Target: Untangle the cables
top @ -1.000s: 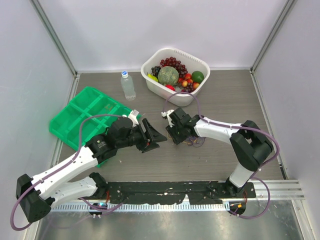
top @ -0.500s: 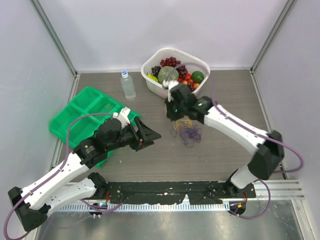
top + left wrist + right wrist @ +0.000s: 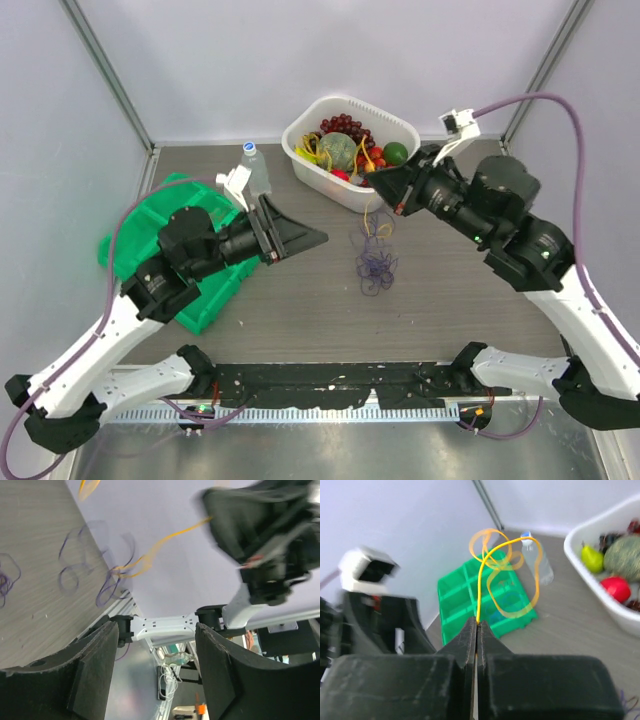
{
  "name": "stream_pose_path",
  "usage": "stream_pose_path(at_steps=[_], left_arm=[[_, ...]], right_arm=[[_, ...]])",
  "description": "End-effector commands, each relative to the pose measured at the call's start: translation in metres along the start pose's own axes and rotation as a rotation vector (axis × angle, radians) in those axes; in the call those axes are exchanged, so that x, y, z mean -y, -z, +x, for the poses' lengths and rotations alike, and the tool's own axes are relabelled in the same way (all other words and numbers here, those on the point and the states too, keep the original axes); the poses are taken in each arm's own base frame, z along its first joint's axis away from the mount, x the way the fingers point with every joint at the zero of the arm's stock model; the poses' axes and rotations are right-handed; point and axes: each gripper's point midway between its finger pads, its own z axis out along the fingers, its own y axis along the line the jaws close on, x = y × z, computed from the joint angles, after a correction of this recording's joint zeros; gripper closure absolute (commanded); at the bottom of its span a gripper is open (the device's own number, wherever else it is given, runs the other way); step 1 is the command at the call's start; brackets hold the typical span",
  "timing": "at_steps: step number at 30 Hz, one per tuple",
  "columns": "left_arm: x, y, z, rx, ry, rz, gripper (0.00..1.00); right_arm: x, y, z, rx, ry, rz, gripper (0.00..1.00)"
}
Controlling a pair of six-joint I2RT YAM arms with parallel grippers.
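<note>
My right gripper point(image 3: 372, 181) hangs high over the table in front of the basket, shut on a yellow cable point(image 3: 376, 215). The right wrist view shows the yellow cable point(image 3: 506, 575) running out of the closed jaw tips point(image 3: 478, 623) into loose loops. Below it trails a bunch of purple and dark cables point(image 3: 376, 265), reaching down to the tabletop. My left gripper point(image 3: 308, 242) is open and empty, raised to the left of the bunch. Its wrist view shows both fingers point(image 3: 95, 672) wide apart, with the purple loops point(image 3: 97, 577) and the yellow cable point(image 3: 150, 557) beyond.
A white basket point(image 3: 350, 100) of fruit stands at the back centre. A water bottle point(image 3: 255, 172) stands to its left. A green compartment tray point(image 3: 135, 225) lies at the left, partly under my left arm. Walls close the back and both sides.
My right gripper shut on the yellow cable and rose straight up, pulling part of the bunch with it. My left arm lifted.
</note>
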Motion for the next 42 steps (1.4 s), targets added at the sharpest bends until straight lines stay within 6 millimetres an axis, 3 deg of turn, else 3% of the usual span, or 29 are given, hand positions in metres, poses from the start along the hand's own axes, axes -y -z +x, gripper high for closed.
stream_pose_path(at_steps=[1,2,3,5,7,10,14,19,25,30,37,40,42], left_arm=[[0.050,-0.003,-0.018,-0.021,-0.152,0.091,0.36],[0.046,-0.008,-0.019,-0.024,-0.145,0.069,0.38],[0.040,-0.012,-0.019,-0.025,-0.131,0.046,0.40],[0.020,-0.020,-0.017,-0.020,-0.076,-0.012,0.45],[0.005,-0.028,-0.011,-0.022,-0.007,-0.025,0.46],[-0.012,-0.037,-0.001,-0.024,0.057,0.004,0.44],[-0.025,-0.046,0.002,0.001,0.060,0.036,0.49],[-0.033,-0.063,0.004,0.000,0.018,0.071,0.45],[-0.038,-0.071,0.002,0.048,-0.139,0.118,0.42],[-0.056,-0.080,0.015,-0.008,-0.219,0.098,0.43],[-0.069,-0.088,0.016,-0.031,-0.300,0.058,0.46],[-0.072,-0.092,0.018,-0.060,-0.308,0.038,0.56],[-0.072,-0.090,0.016,-0.053,-0.318,0.022,0.55]], right_arm=[[0.012,-0.024,0.051,-0.094,-0.148,0.023,0.99],[0.034,-0.027,0.066,-0.099,-0.127,0.109,0.99],[0.044,-0.024,0.072,-0.091,-0.113,0.139,0.99],[0.090,-0.025,0.120,-0.157,-0.095,0.295,0.99],[0.103,-0.025,0.139,-0.220,-0.105,0.333,0.99],[0.100,-0.025,0.155,-0.276,-0.155,0.323,0.99],[0.094,-0.023,0.158,-0.277,-0.269,0.317,0.99],[0.071,-0.028,0.163,-0.360,-0.563,0.205,0.99],[0.057,-0.035,0.151,-0.357,-0.819,0.084,0.99],[0.048,-0.037,0.146,-0.370,-0.915,0.048,0.99],[0.039,-0.039,0.142,-0.366,-0.984,-0.014,0.99],[0.039,-0.040,0.144,-0.368,-0.990,-0.015,0.99],[0.039,-0.039,0.144,-0.367,-0.990,-0.014,0.99]])
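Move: The yellow cable, already pinched in the shut right fingers, leaves those tips about 8 cm ahead of the open left hand, 8 cm to its right and 8 cm higher. The left fingers, where it is being taken, are 8 cm back, 8 cm left and 8 cm below the right hand. From the right hand, the purple tangle lies on the table nearly straight below, 45 cm down, 1 cm ahead and 3 cm right; the white basket is 25 cm ahead, 2 cm left and 40 cm lower. The yellow cable stays pinched in the right hand, which drops about 20 cm, comes up a few, drifts left towards the left hand and rolls roughly 60 degrees about its fingers. The left hand rises briefly, then sinks to 10 cm below its start while reaching right and forward to the cable by the right fingertips, its fingers narrowing around the strand without shutting. ##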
